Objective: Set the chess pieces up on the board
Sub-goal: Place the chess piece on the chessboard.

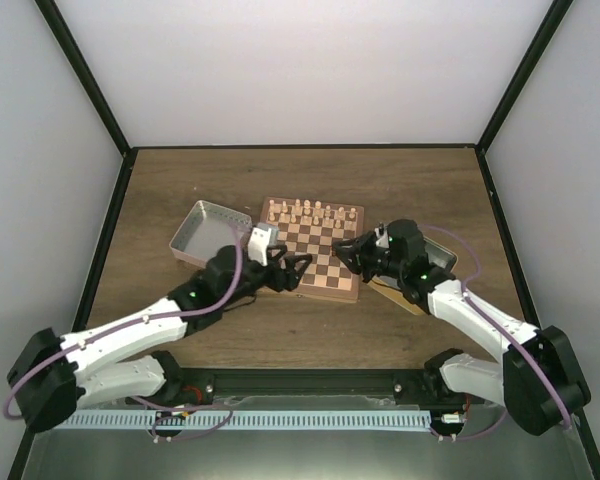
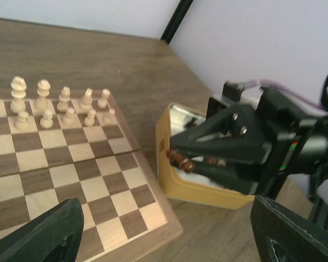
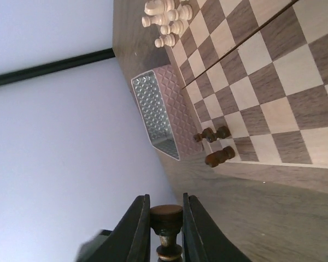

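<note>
The board [image 1: 315, 262] lies mid-table, with cream chessmen [image 1: 310, 212] lined up along its far side. My right gripper [image 3: 165, 204] is shut on a dark brown chess piece [image 3: 167, 218], held on its side above the board's right part. The left wrist view shows that same piece [image 2: 180, 160] between the right arm's fingers. Three more dark chess pieces [image 3: 214, 144] stand on squares at the board's near left corner. My left gripper [image 2: 167, 240] hovers open over the board's near part, nothing between its fingers [image 2: 49, 234].
A patterned metal tin [image 1: 208, 232] sits left of the board. Another tin with a yellow-tan wall [image 2: 199, 188] lies right of the board, under the right arm [image 1: 460, 305]. Black frame posts [image 1: 85, 75] border the table.
</note>
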`<state>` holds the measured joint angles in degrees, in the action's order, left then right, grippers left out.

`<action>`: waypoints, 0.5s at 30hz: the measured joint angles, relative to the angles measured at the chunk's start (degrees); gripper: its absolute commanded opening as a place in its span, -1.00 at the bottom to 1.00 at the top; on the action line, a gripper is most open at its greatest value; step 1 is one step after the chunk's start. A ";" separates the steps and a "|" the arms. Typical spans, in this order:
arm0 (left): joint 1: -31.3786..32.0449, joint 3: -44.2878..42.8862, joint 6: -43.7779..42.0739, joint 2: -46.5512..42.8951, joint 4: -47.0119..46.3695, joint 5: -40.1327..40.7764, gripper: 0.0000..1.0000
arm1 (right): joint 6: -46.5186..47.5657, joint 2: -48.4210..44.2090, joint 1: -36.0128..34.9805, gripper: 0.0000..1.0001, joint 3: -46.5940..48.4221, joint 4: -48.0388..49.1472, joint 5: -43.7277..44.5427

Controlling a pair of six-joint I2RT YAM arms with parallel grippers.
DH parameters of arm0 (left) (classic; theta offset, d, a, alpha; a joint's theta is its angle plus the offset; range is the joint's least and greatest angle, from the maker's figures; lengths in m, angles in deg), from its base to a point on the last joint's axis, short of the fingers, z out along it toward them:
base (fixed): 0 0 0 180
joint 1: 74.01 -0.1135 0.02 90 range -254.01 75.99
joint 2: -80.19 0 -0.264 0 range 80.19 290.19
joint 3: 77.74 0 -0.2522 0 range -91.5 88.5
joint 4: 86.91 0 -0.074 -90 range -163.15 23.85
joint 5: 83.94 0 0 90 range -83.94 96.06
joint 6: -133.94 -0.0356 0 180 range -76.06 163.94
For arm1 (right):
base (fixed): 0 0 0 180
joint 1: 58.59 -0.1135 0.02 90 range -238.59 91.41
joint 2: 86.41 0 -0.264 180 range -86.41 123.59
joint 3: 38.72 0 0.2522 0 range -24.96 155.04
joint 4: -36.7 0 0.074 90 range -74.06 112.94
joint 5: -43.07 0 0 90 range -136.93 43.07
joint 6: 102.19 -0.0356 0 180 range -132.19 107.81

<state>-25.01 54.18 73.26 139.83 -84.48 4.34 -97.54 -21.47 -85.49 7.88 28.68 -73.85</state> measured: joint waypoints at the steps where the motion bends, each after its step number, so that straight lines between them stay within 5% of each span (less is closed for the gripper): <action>1: 1.77 -0.31 -0.24 1.53 0.20 2.03 0.69 | -1.88 0.02 -0.20 -0.75 0.07 0.33 0.31; 9: 5.92 -7.87 -2.49 16.20 -2.29 7.98 0.18 | -11.72 2.08 -0.94 -0.74 3.56 -1.09 2.56; 15: 6.08 -9.60 -2.73 23.02 -6.91 7.21 0.00 | -14.64 2.82 -1.01 -0.73 3.58 -1.05 2.51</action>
<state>-18.94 44.58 70.53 162.84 -91.39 11.55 -112.18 -18.65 -86.49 11.47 27.63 -71.34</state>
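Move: The left hand's target is the dark chess piece pinched in the right fingers, about 10 cm to its right, 4 cm ahead and some 5 cm lower. The chessboard's middle lies about 11 cm ahead of the left hand, 2 cm right and 21 cm below. From the right hand, the left gripper is about 10 cm left, 4 cm back and 5 cm higher; the open box is some 19 cm right, 3 cm back and 14 cm down. Rightward and down, then somewhat forward as well, the left hand closes in on the dark piece in the right gripper, travelling about 9 cm while its wide-open fingers narrow to roughly half open, not yet gripping. The right hand keeps its pinch on the piece, easing only about a centimetre forward and turning some 15 degrees, to offer the piece to the left fingers. ##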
